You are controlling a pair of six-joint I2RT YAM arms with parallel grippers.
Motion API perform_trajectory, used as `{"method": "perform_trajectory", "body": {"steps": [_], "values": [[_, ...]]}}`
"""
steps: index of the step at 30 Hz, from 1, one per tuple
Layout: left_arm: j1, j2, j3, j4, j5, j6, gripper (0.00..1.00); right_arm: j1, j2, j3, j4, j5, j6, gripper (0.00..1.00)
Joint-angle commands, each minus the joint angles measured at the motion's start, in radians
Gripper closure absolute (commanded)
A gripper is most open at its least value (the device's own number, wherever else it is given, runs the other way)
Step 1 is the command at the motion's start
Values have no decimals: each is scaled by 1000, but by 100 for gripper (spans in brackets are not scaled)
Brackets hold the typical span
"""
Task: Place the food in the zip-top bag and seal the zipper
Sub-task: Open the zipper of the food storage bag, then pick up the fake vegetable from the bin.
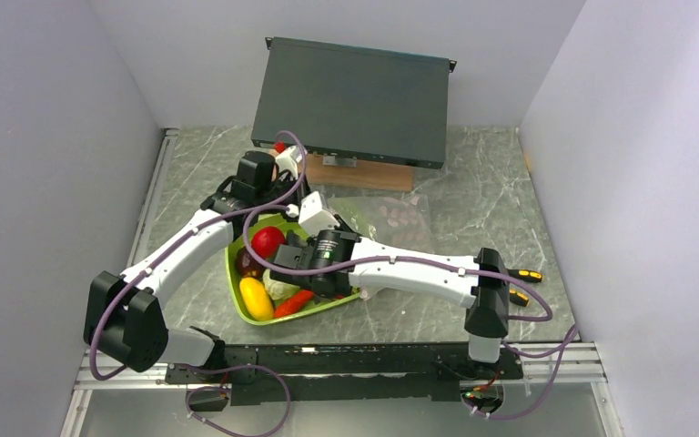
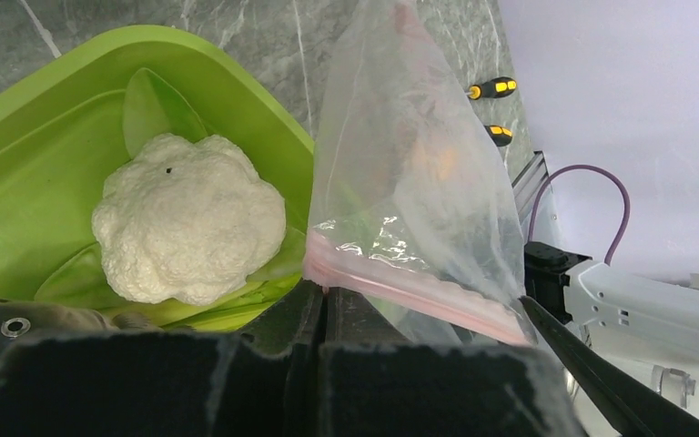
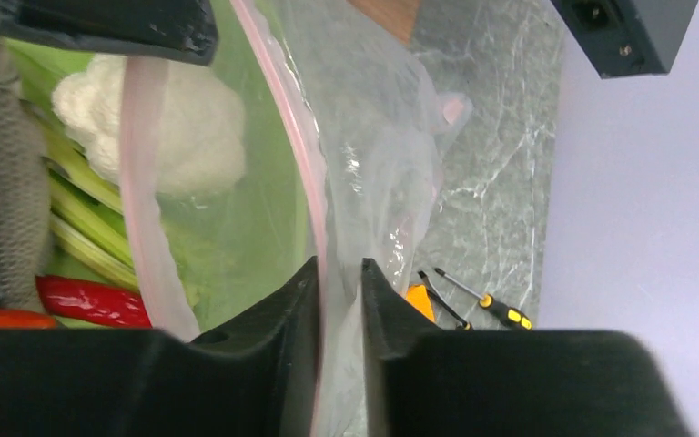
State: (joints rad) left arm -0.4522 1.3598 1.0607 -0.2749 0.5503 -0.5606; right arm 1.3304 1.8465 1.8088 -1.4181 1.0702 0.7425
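Note:
The zip-top bag (image 2: 410, 182) hangs clear and crinkly beside the lime-green tray (image 2: 45, 118), its mouth held apart. My left gripper (image 2: 326, 289) is shut on the pink zipper (image 2: 400, 287) at one corner. My right gripper (image 3: 339, 266) straddles the opposite rim of the bag (image 3: 373, 164); a narrow gap shows between its jaws, with film and zipper (image 3: 291, 118) inside. The tray holds the food: cauliflower (image 2: 191, 218), grey fish (image 3: 0, 182), red chilli (image 3: 91, 300), green stalks (image 3: 82, 218), tomato (image 1: 268, 241), yellow fruit (image 1: 256, 298) and a purple bulb (image 1: 248, 266).
Yellow-handled screwdrivers (image 3: 496, 309) lie on the marble table to the right, near the right arm's elbow. A large dark box (image 1: 355, 100) rests on a wooden block (image 1: 364, 173) at the back. White walls close in on both sides.

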Motion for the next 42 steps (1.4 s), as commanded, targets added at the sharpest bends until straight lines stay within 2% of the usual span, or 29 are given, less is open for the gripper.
{"method": "perform_trajectory", "body": {"steps": [1,5,7,11,16,19,21,25,29,31,34,37,39,42], "values": [[-5,-14,40,13,-11,27,98,-15,-111,-81,78,69,22,87],[-5,-22,32,15,-11,41,95,-30,-191,-193,206,98,0,100],[-5,-21,31,22,4,79,90,-41,-251,-267,312,83,-48,100],[-23,-62,18,4,-63,174,63,-99,-418,-434,577,-57,-190,100],[-22,-270,-98,47,-101,147,25,-189,-652,-606,792,-245,-299,100],[-25,-398,-159,69,-86,91,15,-259,-741,-679,848,-365,-323,100],[-31,-471,-201,67,-93,57,9,-273,-776,-713,873,-387,-341,100],[-43,-611,-294,77,-124,-5,3,-282,-781,-735,884,-403,-352,100],[-84,-643,-359,113,-200,-10,1,-289,-773,-751,893,-365,-354,100],[-147,-591,-353,114,-302,33,0,-303,-786,-764,913,-377,-353,100],[-322,-495,-325,101,-585,139,0,-320,-816,-786,946,-420,-353,100],[-486,-393,-345,222,-837,280,0,-327,-844,-808,970,-431,-348,100],[-549,-313,-345,318,-928,354,0,-338,-860,-814,974,-441,-348,100],[-577,-185,-311,364,-997,412,2,-350,-880,-818,967,-457,-347,100]]}}
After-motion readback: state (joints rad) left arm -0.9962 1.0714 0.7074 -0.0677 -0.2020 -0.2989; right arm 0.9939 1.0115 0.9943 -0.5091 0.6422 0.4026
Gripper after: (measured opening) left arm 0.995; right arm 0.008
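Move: The bag's zipper edge already lies between the right hand's part-open fingers; the cauliflower is about 14 cm ahead, 4 cm left and 17 cm below this hand, the celery roughly 7 cm ahead, 1 cm left and 19 cm below. The left hand still pinches the zipper edge farther out, at its fingertips, with the cauliflower some 8 cm ahead, 2 cm right and 15 cm below. Right fingers shut on the zipper edge, drawing it some 8 cm right; left hand opens and backs away. ##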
